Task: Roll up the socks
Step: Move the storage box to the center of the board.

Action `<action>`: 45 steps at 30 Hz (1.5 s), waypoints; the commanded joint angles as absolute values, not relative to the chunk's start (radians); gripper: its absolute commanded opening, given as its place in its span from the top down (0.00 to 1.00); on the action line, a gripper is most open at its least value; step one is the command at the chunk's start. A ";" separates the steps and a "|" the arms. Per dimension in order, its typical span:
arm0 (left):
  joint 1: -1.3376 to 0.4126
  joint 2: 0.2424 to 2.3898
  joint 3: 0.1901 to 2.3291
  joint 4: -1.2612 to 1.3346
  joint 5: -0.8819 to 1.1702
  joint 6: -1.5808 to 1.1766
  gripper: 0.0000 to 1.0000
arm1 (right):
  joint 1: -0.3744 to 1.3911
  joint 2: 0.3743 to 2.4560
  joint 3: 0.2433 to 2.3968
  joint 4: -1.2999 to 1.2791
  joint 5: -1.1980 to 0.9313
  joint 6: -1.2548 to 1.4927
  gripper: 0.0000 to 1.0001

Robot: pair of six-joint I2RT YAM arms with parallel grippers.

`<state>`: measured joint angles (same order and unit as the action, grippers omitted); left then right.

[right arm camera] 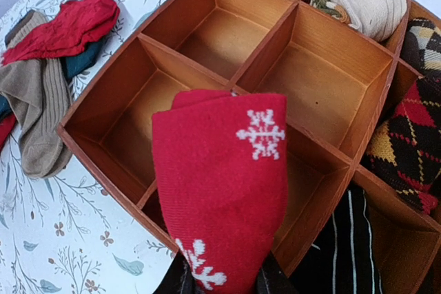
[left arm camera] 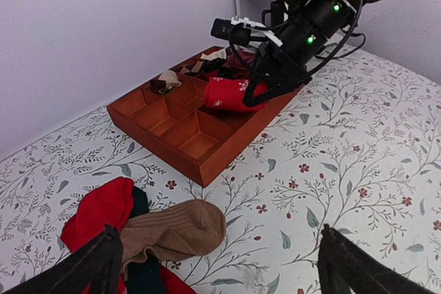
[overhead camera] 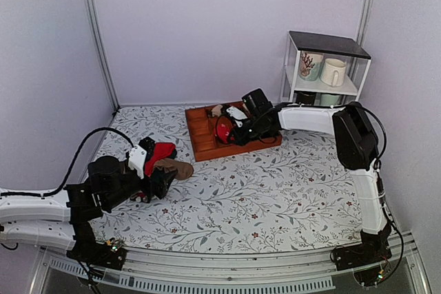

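The socks (right arm camera: 220,191) are a bright red bundle with white snowflake marks. My right gripper (right arm camera: 220,286) is shut on their lower end and holds them just above the near compartments of the wooden tray (right arm camera: 103,163). From above, the socks (overhead camera: 224,131) hang over the tray (overhead camera: 200,141) with the right gripper (overhead camera: 234,131) beside them. In the left wrist view the socks (left arm camera: 231,94) sit in the right gripper (left arm camera: 265,86) over the tray (left arm camera: 158,139). My left gripper (left arm camera: 217,270) is open and empty, well above the heap of loose socks (left arm camera: 176,228).
The mixed heap of red, brown and dark socks (overhead camera: 164,160) lies left of the tray. Rolled bundles lie in the tray's back and right compartments: a beige one (right arm camera: 368,5), an argyle one (right arm camera: 406,135), a dark striped one (right arm camera: 344,239). A white shelf with mugs (overhead camera: 324,67) stands back right.
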<state>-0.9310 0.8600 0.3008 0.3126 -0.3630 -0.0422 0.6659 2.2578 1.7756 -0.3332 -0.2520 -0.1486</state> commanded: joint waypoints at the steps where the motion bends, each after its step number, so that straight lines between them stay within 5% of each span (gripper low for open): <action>1: -0.916 0.848 0.303 0.304 -0.346 -0.053 0.01 | 0.675 2.333 1.880 -0.534 -0.215 -0.236 1.00; 9: -0.914 0.799 0.307 0.265 -0.340 -0.043 0.01 | 0.698 2.524 2.132 -0.821 -0.139 -0.340 1.00; 29: -0.913 0.750 0.270 0.276 -0.307 -0.043 0.00 | 0.710 2.416 1.849 -0.989 -0.023 -0.126 1.00; 37: -0.913 0.776 0.290 0.271 -0.303 -0.039 0.01 | 0.691 2.501 2.061 -1.107 -0.032 -0.233 1.00; 45: -0.912 0.798 0.284 0.297 -0.308 -0.028 0.01 | 0.689 2.531 2.001 -1.147 -0.044 -0.229 1.00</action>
<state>-0.9264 0.7792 0.2813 0.2722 -0.3115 -0.0418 0.6930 2.3939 2.0754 -0.8783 -0.0643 -0.2138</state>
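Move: The storage box's middle lies about 4 cm ahead of the right hand, 1 cm left and 5 cm below. That hand holds the rolled red snowflake sock over the near side of the box. The sock pile is some 25 cm left and 7 cm back; the mug shelf stands about 29 cm right and 12 cm ahead. From the open left hand, the box's middle is roughly 25 cm ahead, 23 cm right and 15 cm below. Down first, about 3 cm and slightly forward, the right hand brings the held red sock in between the walls of an empty near-side compartment. Then, staying low, it draws back and to the right some 5 cm, dragging the box towards the board's middle. The fingers keep their grip on the sock while the wrist tips them about 25 degrees nearer to straight down. ##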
